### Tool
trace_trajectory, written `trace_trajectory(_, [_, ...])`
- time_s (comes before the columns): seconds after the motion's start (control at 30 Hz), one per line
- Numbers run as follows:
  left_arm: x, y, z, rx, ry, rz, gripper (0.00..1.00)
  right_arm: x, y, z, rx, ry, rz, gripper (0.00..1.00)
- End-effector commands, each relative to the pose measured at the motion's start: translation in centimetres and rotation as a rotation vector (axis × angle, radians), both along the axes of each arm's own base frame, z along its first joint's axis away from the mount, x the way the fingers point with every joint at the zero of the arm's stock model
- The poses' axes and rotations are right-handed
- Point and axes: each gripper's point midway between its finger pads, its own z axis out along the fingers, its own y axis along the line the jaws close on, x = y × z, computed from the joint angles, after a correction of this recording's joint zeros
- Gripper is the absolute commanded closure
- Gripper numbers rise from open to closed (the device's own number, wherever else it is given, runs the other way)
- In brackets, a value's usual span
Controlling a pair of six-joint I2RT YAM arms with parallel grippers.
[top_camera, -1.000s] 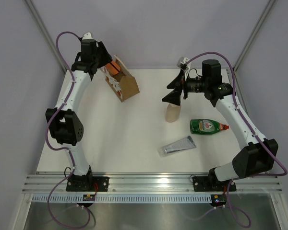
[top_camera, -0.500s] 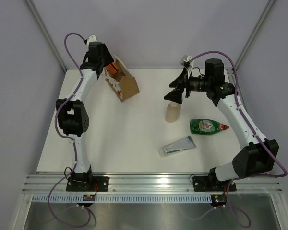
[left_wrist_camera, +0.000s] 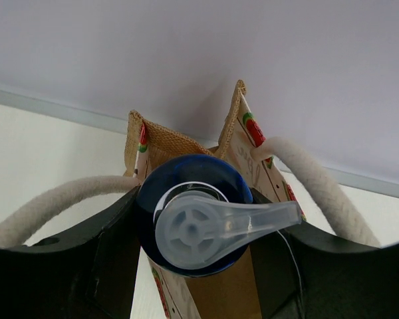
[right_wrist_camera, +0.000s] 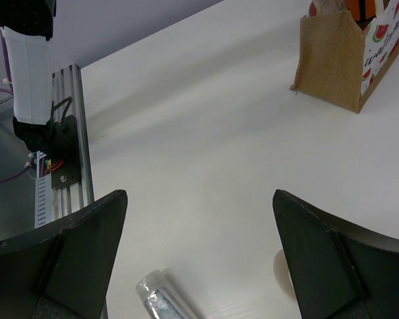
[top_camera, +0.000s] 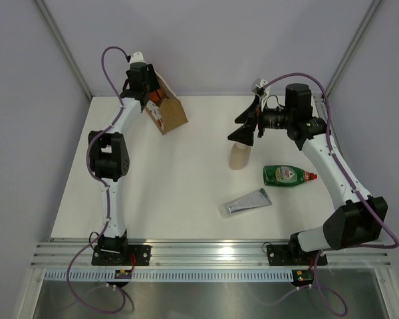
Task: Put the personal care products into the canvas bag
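My left gripper (top_camera: 153, 98) is shut on the orange bottle (top_camera: 159, 98) at the open mouth of the canvas bag (top_camera: 169, 116) at the back left. In the left wrist view the bottle's clear cap (left_wrist_camera: 209, 226) sits between my fingers, with the bag's burlap wall (left_wrist_camera: 161, 139) and white handles (left_wrist_camera: 319, 189) around it. My right gripper (top_camera: 243, 131) hangs open high above the beige pump bottle (top_camera: 239, 158). The green red-capped bottle (top_camera: 289, 175) and silver tube (top_camera: 246, 201) lie on the table. In the right wrist view the tube (right_wrist_camera: 161, 300) lies between the open gripper (right_wrist_camera: 199, 256) fingers.
The white table (top_camera: 186, 179) ends at an aluminium rail (top_camera: 213, 252) along its near edge. Grey walls with corner posts (top_camera: 63, 46) close in the back and sides. The left arm's base (right_wrist_camera: 50, 143) shows in the right wrist view.
The left arm has swung further back and right with the bottle, and the bag has turned and shifted a little with it. The right gripper has barely moved.
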Motion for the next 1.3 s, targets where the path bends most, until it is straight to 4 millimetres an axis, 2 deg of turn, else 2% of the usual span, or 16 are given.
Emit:
trace_trajectory(0.0, [2.6, 0.5, 9.0, 0.003, -0.287, 0.022, 1.00, -1.0, -0.3, 1.6, 0.007, -0.064, 0.021, 0.00])
trace_trajectory(0.07, [2.7, 0.3, 8.2, -0.010, -0.273, 0.020, 0.96, -1.2, -0.4, 1.5, 0.003, -0.064, 0.022, 0.01])
trace_trajectory(0.13, [2.9, 0.0, 7.3, -0.020, -0.255, 0.007, 0.84, -1.2, -0.5, 1.5, 0.001, -0.067, 0.019, 0.01])
trace_trajectory(0.17, [2.9, -0.2, 6.9, -0.026, -0.247, 0.001, 0.75, -1.2, -0.4, 1.5, 0.001, -0.068, 0.023, 0.00])
trace_trajectory(0.2, [2.9, -0.2, 6.7, -0.028, -0.244, -0.002, 0.52, -1.2, -0.4, 1.4, 0.001, -0.065, 0.021, 0.01])
trace_trajectory(0.3, [2.6, -0.5, 6.4, -0.025, -0.224, -0.018, 0.29, -1.1, -0.5, 1.4, -0.002, -0.067, 0.016, 0.00])
trace_trajectory(0.47, [2.0, -1.2, 7.8, -0.038, -0.240, -0.069, 0.15, -1.1, -0.6, 1.2, -0.009, -0.074, 0.020, 0.01])
trace_trajectory(0.53, [1.6, -1.5, 8.8, -0.042, -0.251, -0.090, 0.01, -1.1, -0.5, 1.1, -0.012, -0.075, 0.024, 0.00])
trace_trajectory(0.73, [-0.4, -2.4, 11.6, -0.087, -0.268, -0.150, 0.01, -1.2, -0.7, 0.4, -0.029, -0.076, 0.035, 0.00])
trace_trajectory(0.77, [-1.1, -2.2, 13.0, -0.102, -0.286, -0.163, 0.01, -1.3, -0.7, 0.3, -0.034, -0.076, 0.038, 0.01])
trace_trajectory(0.83, [-2.0, -1.7, 12.3, -0.145, -0.248, -0.144, 0.01, -1.2, -0.8, 0.0, -0.045, -0.073, 0.035, 0.00])
trace_trajectory(0.87, [-2.7, -1.6, 13.5, -0.154, -0.263, -0.147, 0.01, -1.2, -0.9, -0.2, -0.051, -0.067, 0.029, 0.00])
trace_trajectory(0.97, [-4.0, -1.7, 13.2, -0.164, -0.229, -0.152, 0.01, -0.5, -1.2, -0.6, -0.067, -0.044, -0.022, 0.01])
trace_trajectory(1.07, [-5.8, -1.9, 13.5, -0.175, -0.223, -0.168, 0.01, 0.8, -1.8, -0.6, -0.085, -0.036, -0.117, 0.00])
trace_trajectory(1.2, [-9.6, -2.6, 16.2, -0.199, -0.263, -0.231, 0.01, 1.7, -2.5, -0.3, -0.101, -0.025, -0.200, 0.00])
trace_trajectory(1.27, [-11.3, -3.1, 16.1, -0.208, -0.241, -0.265, 0.01, 2.2, -3.1, -0.1, -0.121, -0.026, -0.253, 0.00])
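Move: The left hand holds the orange bottle by its blue head over the canvas bag's open top; the bag's middle is about 8 cm below, 4 cm to the right and 3 cm back. The pump bottle lies some 36 cm right and 22 cm back from it. From the empty right hand, the pump bottle is about 6 cm ahead, 3 cm right and 22 cm below; the clear tube lies some 18 cm behind that bottle, the green bottle 19 cm right and 7 cm back of it. The left hand eases the held bottle some 2.5 cm down and a little forward into the bag, opens wide to let go of its blue head, then rises about 15 cm while drawing back some 10 cm between the cotton handles, the fingers tipping up about 10 degrees. Late on, the open right hand sinks and shifts right and forward towards the pump bottle, about 3 cm in all, without touching it. ##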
